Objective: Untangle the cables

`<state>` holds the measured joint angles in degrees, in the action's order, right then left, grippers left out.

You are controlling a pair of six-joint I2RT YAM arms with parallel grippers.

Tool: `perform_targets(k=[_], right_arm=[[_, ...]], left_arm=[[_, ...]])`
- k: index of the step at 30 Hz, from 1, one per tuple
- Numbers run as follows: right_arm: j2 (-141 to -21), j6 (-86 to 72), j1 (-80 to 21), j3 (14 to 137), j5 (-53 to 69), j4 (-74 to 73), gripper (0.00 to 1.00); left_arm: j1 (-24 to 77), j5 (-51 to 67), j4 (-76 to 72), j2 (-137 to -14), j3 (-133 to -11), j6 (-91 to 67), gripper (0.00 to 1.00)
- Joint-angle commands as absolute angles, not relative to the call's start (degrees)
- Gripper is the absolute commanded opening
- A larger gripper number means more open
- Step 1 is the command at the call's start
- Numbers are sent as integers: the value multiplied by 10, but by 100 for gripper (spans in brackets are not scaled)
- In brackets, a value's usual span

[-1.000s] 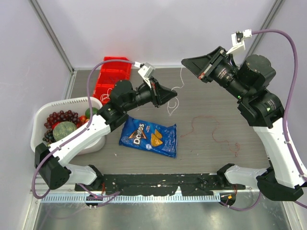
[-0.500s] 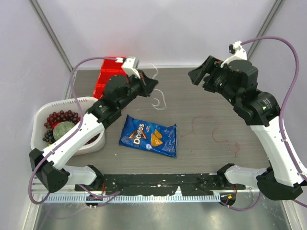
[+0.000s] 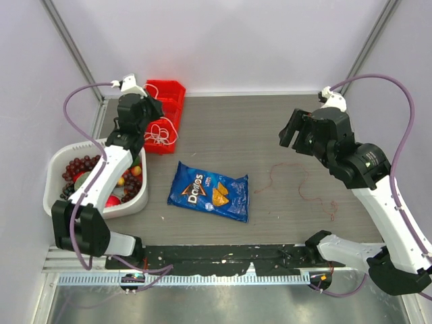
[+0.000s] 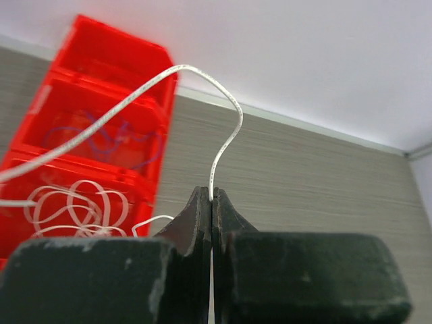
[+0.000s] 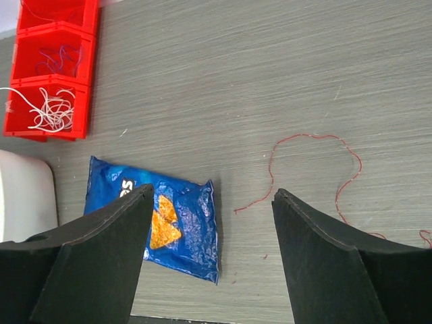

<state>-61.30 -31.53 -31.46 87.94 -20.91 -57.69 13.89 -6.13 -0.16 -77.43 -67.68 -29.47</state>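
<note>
My left gripper hovers over the red bin at the back left, shut on the white cable. In the left wrist view that cable rises from the closed tips and arcs left. Its coils lie in the bin's near compartment. A bluish cable rests in the middle compartment. The red cable snakes loose across the table on the right, also in the right wrist view. High above it, my right gripper stands wide open and holds nothing.
A blue chip bag lies flat at the table's middle, left of the red cable. A white basket of grapes and other fruit sits at the left edge, just in front of the red bin.
My left arm swung from the table's middle to the red bin, carrying the white cable into it. My right gripper let go of that cable, opened wide and drew back right.
</note>
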Motion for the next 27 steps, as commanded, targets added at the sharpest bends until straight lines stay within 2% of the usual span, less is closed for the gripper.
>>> perform_targets(k=[1,7,11,17,21,27], right_arm=[[-608,-309,-313,876,-232,-578,76],[-624,-307,-313,864,-208,-581,75],[-638,-301,-309,866,-198,-580,75],[-663,-302,-304,849,-177,-564,75],[-675,-304,-294,837,-155,-556,74],[-685,-301,-280,817,-129,-555,74]], left_arm=[[85,-50,-86,-813,-675,-254,0],[25,-3,-135,-861,-670,-292,0],[16,18,-114,-876,-670,-331,0],[18,-34,54,-875,-664,-437,0],[21,-53,79,-882,-643,-493,0],[21,-32,248,-994,-765,-526,0]])
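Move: The white cable, held in the left hand's shut fingers, is bound for the red bin's near compartment, its middle about 5 cm ahead, 7 cm left and 28 cm below. The bin's middle compartment is some 14 cm ahead and 6 cm left, the fruit basket roughly 13 cm back and 25 cm left. From the open right hand, the red cable lies about 2 cm ahead, 9 cm right and 35 cm below; the chip bag about level, 22 cm left. The white cable, still pinched by the left hand, is carried forward and left, then lowered steeply towards the bin's near compartment with a slight draw back: about 16 cm down and 8 cm left overall, the wrist tipping nearly 30 degrees down. Meanwhile the open right hand sinks some 7 cm towards the table, easing slightly forward and tipping down. ##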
